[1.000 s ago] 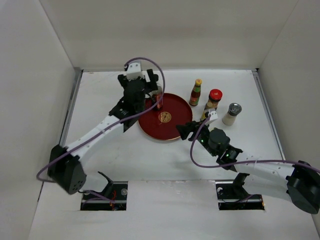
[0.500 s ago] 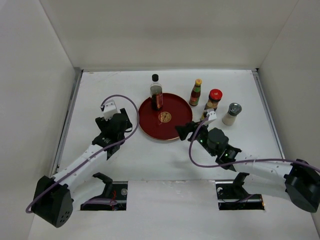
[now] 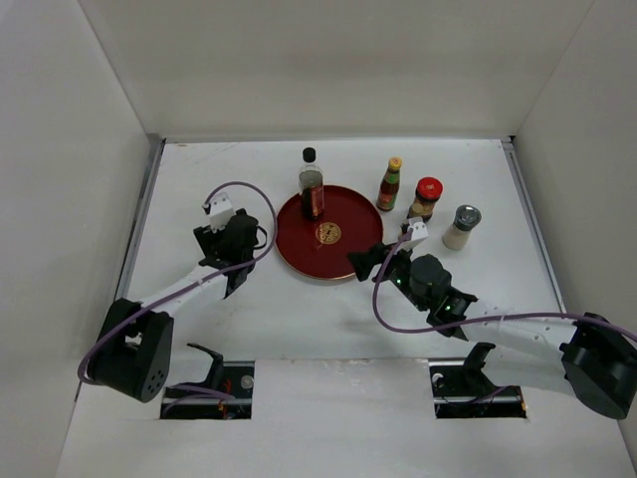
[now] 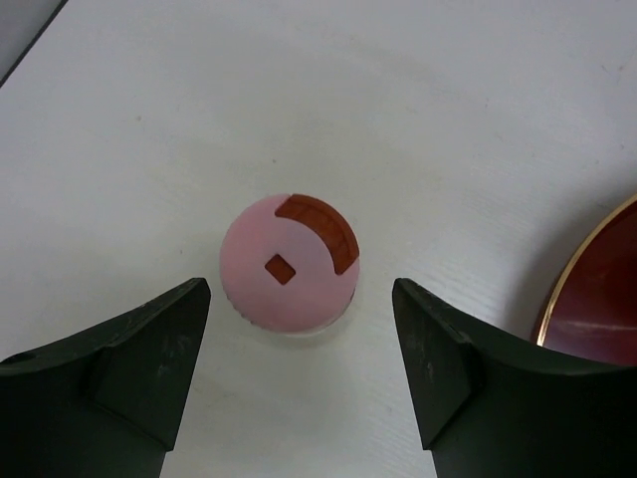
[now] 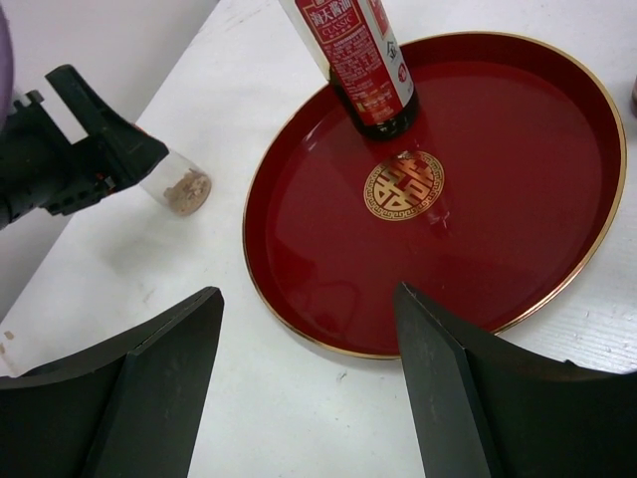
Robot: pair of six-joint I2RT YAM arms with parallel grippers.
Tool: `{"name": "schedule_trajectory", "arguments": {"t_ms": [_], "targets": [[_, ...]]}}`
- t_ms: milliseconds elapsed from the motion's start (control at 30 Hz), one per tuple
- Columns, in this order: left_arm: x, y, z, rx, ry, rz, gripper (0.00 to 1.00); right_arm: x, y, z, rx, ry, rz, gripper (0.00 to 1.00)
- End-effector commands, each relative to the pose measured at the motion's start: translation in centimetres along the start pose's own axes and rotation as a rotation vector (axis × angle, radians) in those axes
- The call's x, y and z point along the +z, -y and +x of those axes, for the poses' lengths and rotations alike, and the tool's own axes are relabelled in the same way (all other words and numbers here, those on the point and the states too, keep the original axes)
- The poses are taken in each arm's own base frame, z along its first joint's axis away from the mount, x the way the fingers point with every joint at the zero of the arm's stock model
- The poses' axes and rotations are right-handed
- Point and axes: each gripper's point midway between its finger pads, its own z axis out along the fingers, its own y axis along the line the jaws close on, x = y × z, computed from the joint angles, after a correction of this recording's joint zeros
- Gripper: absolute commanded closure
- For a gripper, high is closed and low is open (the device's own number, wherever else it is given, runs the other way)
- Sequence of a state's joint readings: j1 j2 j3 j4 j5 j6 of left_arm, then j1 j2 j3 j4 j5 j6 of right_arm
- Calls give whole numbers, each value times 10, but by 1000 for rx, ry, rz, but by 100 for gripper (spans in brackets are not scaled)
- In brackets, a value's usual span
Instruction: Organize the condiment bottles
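A tall black-capped bottle stands on the far part of the round red tray. Right of the tray stand a yellow-capped bottle, a red-capped jar and a silver-capped shaker. A pink-capped jar stands on the table left of the tray, its clear body showing in the right wrist view. My left gripper hangs open just above it, one finger on each side, not touching. My right gripper is open and empty over the tray's near rim.
White walls close in the table on the left, back and right. The tray's gold rim lies just right of the left gripper. Both arms' purple cables loop above the table.
My left arm let go of the black-capped bottle on the tray, swung left and came down over the pink-capped jar, its jaws narrowing. The right gripper barely moved.
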State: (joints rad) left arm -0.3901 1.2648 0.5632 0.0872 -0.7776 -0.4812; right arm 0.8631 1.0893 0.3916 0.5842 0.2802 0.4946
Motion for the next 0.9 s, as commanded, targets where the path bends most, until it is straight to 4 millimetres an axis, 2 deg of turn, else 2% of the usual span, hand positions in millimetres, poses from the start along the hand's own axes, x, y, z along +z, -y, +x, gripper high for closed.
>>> {"name": "schedule_trajectory", "arguments": {"t_ms": [0, 100, 133, 300, 367, 467, 533, 633, 867], "targets": [[8, 11, -44, -93, 109, 8, 28, 5, -12, -22, 24, 67, -32, 24], [10, 9, -52, -99, 127, 4, 29, 6, -12, -21, 21, 61, -34, 24], [10, 9, -53, -99, 130, 4, 32, 6, -13, -20, 21, 59, -34, 24], [11, 15, -49, -87, 117, 34, 61, 9, -13, -16, 17, 45, -35, 24], [3, 12, -57, -106, 138, 45, 67, 8, -13, -17, 17, 46, -36, 24], [-24, 17, -82, -140, 186, 113, 69, 7, -14, -19, 21, 53, -40, 24], [-48, 27, -100, -163, 216, 181, 69, 7, -13, -19, 23, 58, -41, 24], [-78, 52, -111, -183, 241, 297, 69, 8, -12, -17, 22, 52, -36, 24], [-101, 120, -105, -165, 224, 459, 69, 13, -10, -12, 20, 45, -32, 27]]}}
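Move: The pink-capped condiment bottle stands just ahead of the open left hand, about 2 cm forward and 1 cm left, its middle some 3 cm lower. The red tray's centre is about 8 cm ahead and 27 cm right; the soy sauce bottle on it is about 11 cm ahead and 22 cm right. From the idle right hand, the pink-capped bottle lies roughly 35 cm left, 5 cm ahead and 11 cm lower. Left hand edges forward, pinches the bottle's pink cap, lifts about 10 cm and swings right towards the tray. ##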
